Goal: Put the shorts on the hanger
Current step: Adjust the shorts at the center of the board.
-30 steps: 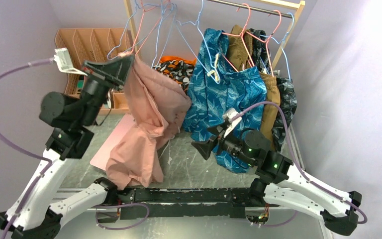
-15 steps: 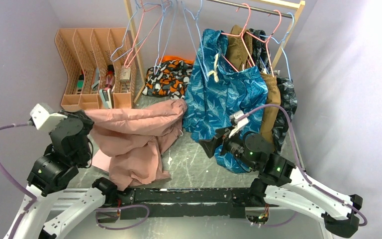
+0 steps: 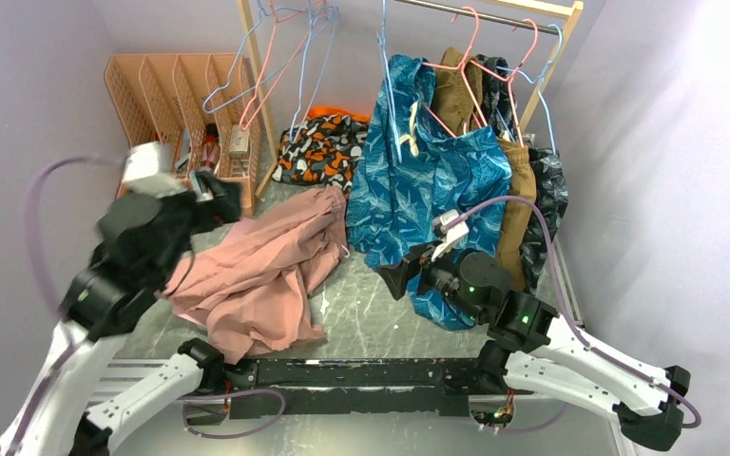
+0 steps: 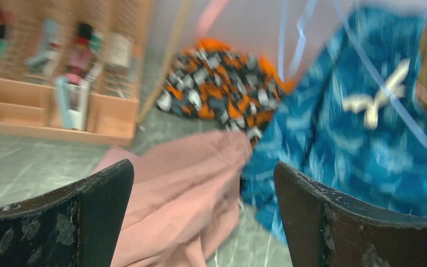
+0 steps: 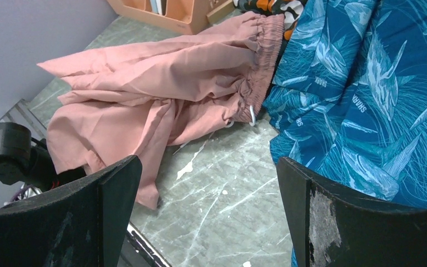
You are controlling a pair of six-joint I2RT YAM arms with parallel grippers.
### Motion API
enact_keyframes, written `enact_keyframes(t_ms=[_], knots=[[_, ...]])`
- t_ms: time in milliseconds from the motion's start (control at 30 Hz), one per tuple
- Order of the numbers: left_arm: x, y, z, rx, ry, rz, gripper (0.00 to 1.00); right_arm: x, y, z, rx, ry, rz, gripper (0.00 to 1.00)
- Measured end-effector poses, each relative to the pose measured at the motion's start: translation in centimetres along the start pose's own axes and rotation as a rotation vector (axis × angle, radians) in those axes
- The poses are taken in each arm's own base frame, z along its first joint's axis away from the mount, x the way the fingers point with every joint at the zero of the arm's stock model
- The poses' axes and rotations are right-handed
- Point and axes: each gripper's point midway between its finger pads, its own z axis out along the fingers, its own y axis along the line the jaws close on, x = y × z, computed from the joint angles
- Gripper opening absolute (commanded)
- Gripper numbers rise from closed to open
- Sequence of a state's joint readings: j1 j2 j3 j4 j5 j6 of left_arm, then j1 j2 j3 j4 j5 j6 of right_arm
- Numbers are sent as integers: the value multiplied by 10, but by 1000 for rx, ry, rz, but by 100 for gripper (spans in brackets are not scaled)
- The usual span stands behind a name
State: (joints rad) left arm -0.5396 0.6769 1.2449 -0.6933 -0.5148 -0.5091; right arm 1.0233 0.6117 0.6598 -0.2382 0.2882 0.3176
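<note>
The dusty-pink shorts [image 3: 257, 271] lie crumpled on the table, waistband [image 5: 262, 49] toward the rack and white drawstring [image 5: 250, 114] loose. My left gripper [image 3: 219, 195] hovers over their left end, open, with nothing between its fingers [image 4: 61, 222]; its blurred view looks down on the shorts [image 4: 183, 189]. My right gripper [image 3: 394, 277] stands open to the right of the shorts [image 5: 161, 83], above bare table. A light-blue wire hanger [image 3: 219, 85] hangs empty on the rail at upper left among pink ones.
A blue patterned garment [image 3: 428, 180] hangs mid-rail, right beside my right gripper, with brown [image 3: 456, 85] and dark [image 3: 544, 190] garments behind it. An orange-black garment [image 3: 318, 142] lies at the back. A peach file organiser [image 3: 166, 90] stands back left by the wooden rack post [image 3: 252, 57].
My left gripper came down from the rail with the shorts, then opened and let them go; they now lie on the table. The right arm barely moved.
</note>
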Motion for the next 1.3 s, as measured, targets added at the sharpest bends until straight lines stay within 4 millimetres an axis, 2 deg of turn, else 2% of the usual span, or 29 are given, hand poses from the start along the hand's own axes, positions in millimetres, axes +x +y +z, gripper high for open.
enact_keyframes(t_ms=[33,100,133,200,267,333,367,600,733,800,833,967,1033,1100,1167,1200,1300], knots=[[12,-12,10,42,52,39,100,1,0,1,1,3,-1,97],[55,-36,39,131,198,133,100,3,0,2,4,11,-3,97],[74,-41,48,156,253,165,100,3,-1,3,6,13,-4,97],[127,-43,69,189,384,233,100,5,-2,4,14,14,-5,97],[175,-33,79,200,500,294,98,8,-4,6,24,21,-7,97],[204,-29,86,216,569,332,97,13,-6,8,33,34,-8,97],[210,-32,92,231,579,342,97,15,-7,8,37,39,-7,97],[226,-52,134,284,522,368,94,20,-11,9,58,44,-3,97],[252,-52,159,282,542,402,92,23,-11,11,64,57,-8,97],[267,-50,172,276,565,427,86,24,-12,12,66,61,-10,97],[274,-49,176,272,579,436,80,24,-12,12,66,61,-10,97],[298,-43,189,254,631,474,39,20,-12,10,65,52,-7,97],[303,-42,192,249,649,484,20,17,-12,8,67,44,-5,97],[303,-41,191,248,657,486,8,16,-12,7,70,39,-4,97],[296,-43,186,252,652,485,7,16,-13,7,74,37,-4,97],[289,-45,183,257,641,483,7,16,-14,6,75,38,-4,97],[251,-57,164,293,568,464,7,16,-14,6,76,40,-5,97]])
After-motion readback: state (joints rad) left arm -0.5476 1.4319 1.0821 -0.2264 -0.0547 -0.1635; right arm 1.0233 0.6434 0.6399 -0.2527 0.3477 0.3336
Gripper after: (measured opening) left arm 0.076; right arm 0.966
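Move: The far end of the pink shorts' waistband, the part to pinch, lies some 16 cm ahead of the left gripper, 17 cm to its right and 29 cm below. The camouflage cloth is about 9 cm farther out than that spot and 3 cm to its right. The middle of the letter rack stands some 25 cm ahead of the left gripper, 8 cm to its left and 26 cm below. From the right gripper the waistband end is about 20 cm ahead, 14 cm left and 14 cm below. Bring the open left gripper quickly down about 27 cm, swinging it right at first and then forward over the shorts. Tip the fingers downward and turn the hand some 30 degrees clockwise on the way. Pinch the far end of the waistband shut between the fingers, then start lifting it, about 5 cm up and slightly back. Let the right gripper sink a couple of centimetres, still open. ##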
